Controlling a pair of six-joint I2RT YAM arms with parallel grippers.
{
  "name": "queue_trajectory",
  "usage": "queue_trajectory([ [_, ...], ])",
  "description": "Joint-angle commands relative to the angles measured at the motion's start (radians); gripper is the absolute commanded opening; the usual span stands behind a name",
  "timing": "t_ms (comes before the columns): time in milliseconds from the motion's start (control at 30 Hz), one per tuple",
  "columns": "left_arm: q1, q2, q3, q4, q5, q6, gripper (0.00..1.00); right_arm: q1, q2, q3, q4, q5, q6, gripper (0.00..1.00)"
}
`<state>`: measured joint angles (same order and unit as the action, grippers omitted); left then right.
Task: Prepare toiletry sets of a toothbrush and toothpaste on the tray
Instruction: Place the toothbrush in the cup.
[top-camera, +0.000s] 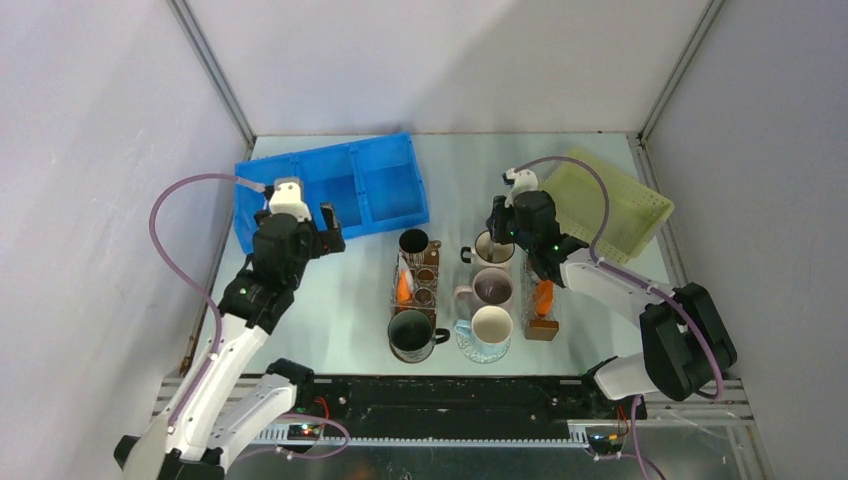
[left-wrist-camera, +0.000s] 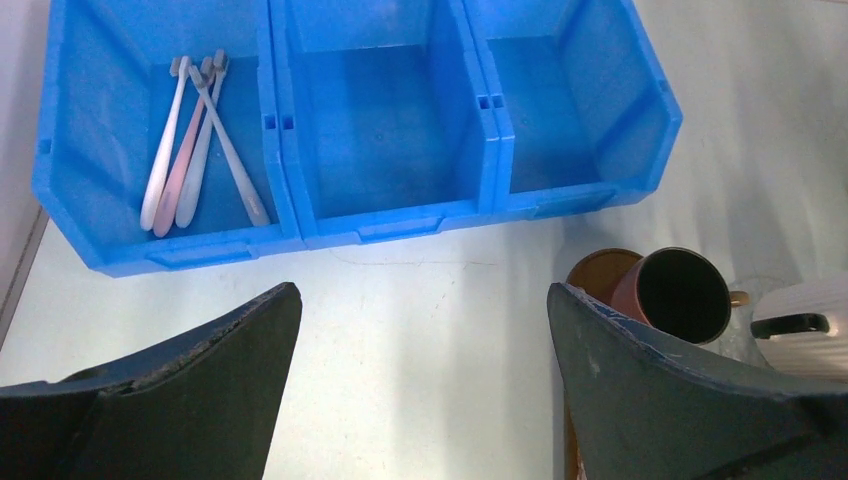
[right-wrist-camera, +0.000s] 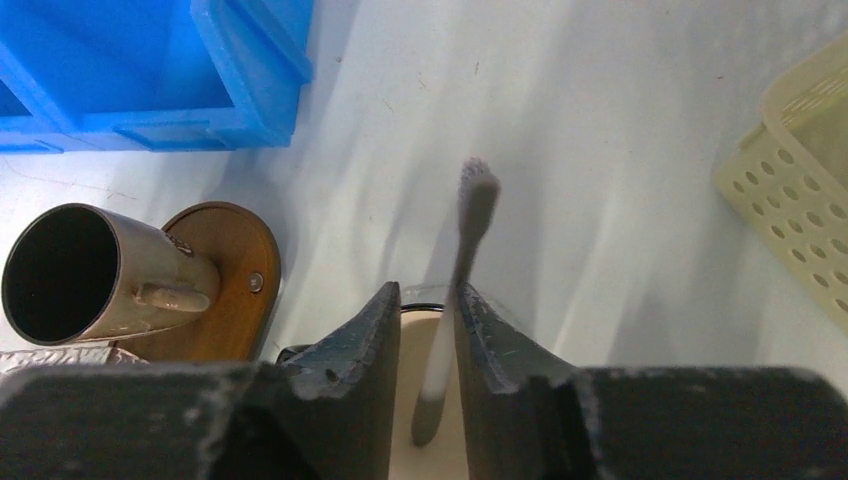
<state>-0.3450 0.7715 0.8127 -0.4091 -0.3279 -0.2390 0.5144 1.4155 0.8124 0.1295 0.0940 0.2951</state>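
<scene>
My right gripper (right-wrist-camera: 428, 292) hangs over a cream mug (right-wrist-camera: 410, 370), its jaws a little apart. A grey toothbrush (right-wrist-camera: 475, 200) stands between them, blurred, head up, its lower end inside the mug; it lies along the right finger with a gap on the left. In the top view that gripper (top-camera: 503, 235) is over the back mug (top-camera: 487, 250). Four more toothbrushes (left-wrist-camera: 190, 150) lie in the left cell of the blue bin (left-wrist-camera: 380, 215). My left gripper (left-wrist-camera: 422, 292) is wide open above bare table in front of the bin. Orange toothpaste tubes (top-camera: 403, 288) (top-camera: 544, 297) stand in holders beside the mugs.
A pale yellow-green perforated tray (top-camera: 610, 200) sits at the back right, behind my right arm. Several mugs (top-camera: 492, 288) stand in two rows mid-table. A brown mug (right-wrist-camera: 70, 275) rests on a wooden base (right-wrist-camera: 235, 290). The bin's other two cells hold nothing.
</scene>
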Motion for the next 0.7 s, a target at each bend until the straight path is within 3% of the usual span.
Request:
queue_trajectory([
  [0, 0.029, 0.017, 0.032, -0.001, 0.022, -0.026, 1.0, -0.005, -0.015, 0.002, -0.001, 0.013, 0.013, 0.32],
  [367, 0.198, 0.138, 0.116, -0.07, 0.055, -0.037, 1.0, -0.007, -0.272, 0.002, -0.078, 0.014, 0.011, 0.74],
  [667, 0.391, 0.378, 0.228, -0.078, 0.138, -0.042, 0.98, -0.013, -0.494, 0.002, -0.227, 0.088, -0.028, 0.88],
])
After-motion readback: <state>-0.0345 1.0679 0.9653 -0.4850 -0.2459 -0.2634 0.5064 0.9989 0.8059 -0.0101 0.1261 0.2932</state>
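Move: The toothbrush already stands in the white cup, between the right hand's loosened fingers; the cup's middle is about 8 cm below that hand and 2 cm back. The pink mug is straight back some 11 cm, and the clear stand with orange toothpaste about 10 cm right and 9 cm back. For the empty left hand, the remaining toothbrushes in the blue box lie roughly 17 cm ahead, 16 cm left and 21 cm below. The toothbrush is left in the white cup as the right fingers open wide from around it; that hand then lifts clear, about 12 cm up, drawing somewhat back and right, away from the cup, its fingers tilting up. Meanwhile the open left hand speeds up to the left, some 7 cm, also forward and a little down, towards the toothbrushes, turning counter-clockwise and tipping down about 15 degrees. ##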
